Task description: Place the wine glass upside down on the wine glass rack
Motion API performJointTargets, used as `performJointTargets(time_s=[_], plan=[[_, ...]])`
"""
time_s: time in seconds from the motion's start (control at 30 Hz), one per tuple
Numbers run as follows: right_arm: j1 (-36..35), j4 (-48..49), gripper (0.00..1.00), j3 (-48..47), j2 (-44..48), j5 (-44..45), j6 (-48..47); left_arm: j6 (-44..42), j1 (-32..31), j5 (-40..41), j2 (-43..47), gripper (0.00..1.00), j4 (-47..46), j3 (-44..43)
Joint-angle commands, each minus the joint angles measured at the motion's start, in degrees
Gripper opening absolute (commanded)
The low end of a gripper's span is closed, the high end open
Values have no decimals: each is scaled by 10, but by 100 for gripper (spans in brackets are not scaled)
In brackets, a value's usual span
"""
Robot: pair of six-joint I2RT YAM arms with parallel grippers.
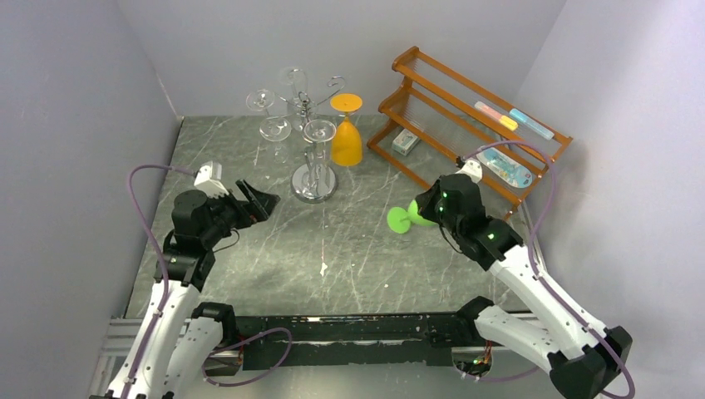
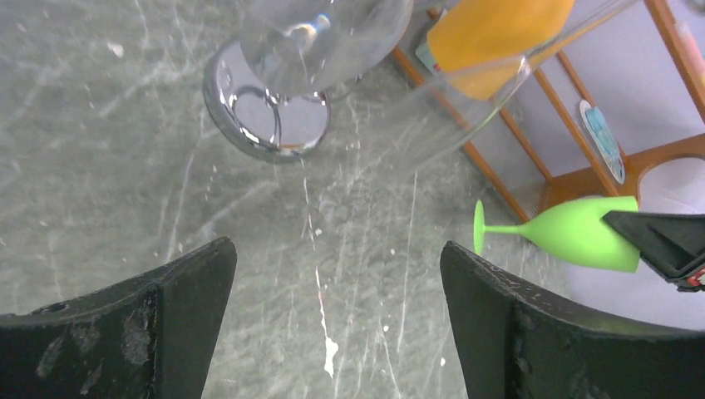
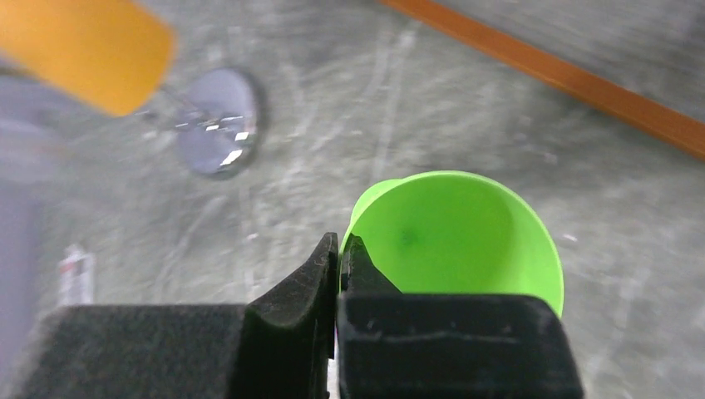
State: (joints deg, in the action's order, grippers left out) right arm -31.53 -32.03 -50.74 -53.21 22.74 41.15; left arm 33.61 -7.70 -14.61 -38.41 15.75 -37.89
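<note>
The wine glass (image 1: 409, 218) is bright green plastic and is held up in the air on its side, right of the table's centre, foot pointing left. My right gripper (image 1: 431, 208) is shut on the rim of its bowl (image 3: 453, 241), one finger inside the bowl and one outside. The wine glass rack (image 1: 313, 179) is a chrome tree with a round mirrored base, standing at the back centre. My left gripper (image 1: 258, 202) hovers open left of the rack's base (image 2: 266, 116), nothing between its fingers, and its camera sees the green glass (image 2: 574, 233) across the table.
An orange glass (image 1: 347, 141) and clear glasses (image 1: 275, 127) hang upside down on the rack. An orange-brown wooden shelf (image 1: 465, 125) with small packets stands at the back right, close behind the right arm. Grey walls close in the table on three sides.
</note>
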Motion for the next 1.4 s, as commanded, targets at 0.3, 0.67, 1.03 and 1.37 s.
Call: performJointTargets(time_s=[0.3, 0.67, 1.03, 1.37], plan=[[4, 333, 0, 116, 6, -370, 63, 104, -63, -121, -17, 96, -190, 153], [3, 462, 0, 156, -16, -462, 139, 157, -234, -13, -152, 80, -333, 166], [2, 484, 0, 168, -37, -486, 148, 163, -301, 106, -170, 21, -300, 143], [3, 364, 68, 109, -48, -433, 102, 77, -326, 145, -147, 5, -255, 113]])
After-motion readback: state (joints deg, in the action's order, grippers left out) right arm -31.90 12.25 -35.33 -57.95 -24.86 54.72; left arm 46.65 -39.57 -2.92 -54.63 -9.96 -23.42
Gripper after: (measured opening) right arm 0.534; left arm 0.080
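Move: The green wine glass, its rim in the right fingers, has its middle roughly 38 cm right of the left hand, 2 ahead and 13 lower; from the right hand that is about 3 cm left, 1 ahead and 7 down. From the left hand, the wine glass rack stands some 18 cm ahead and 8 right, the front clear glass about 13 ahead and 12 right, and the orange glass 18 ahead and 20 right, all slightly lower. Right hand swings the glass 15 cm left, left hand sweeps right-down, pinches its foot, then right fingers open. ##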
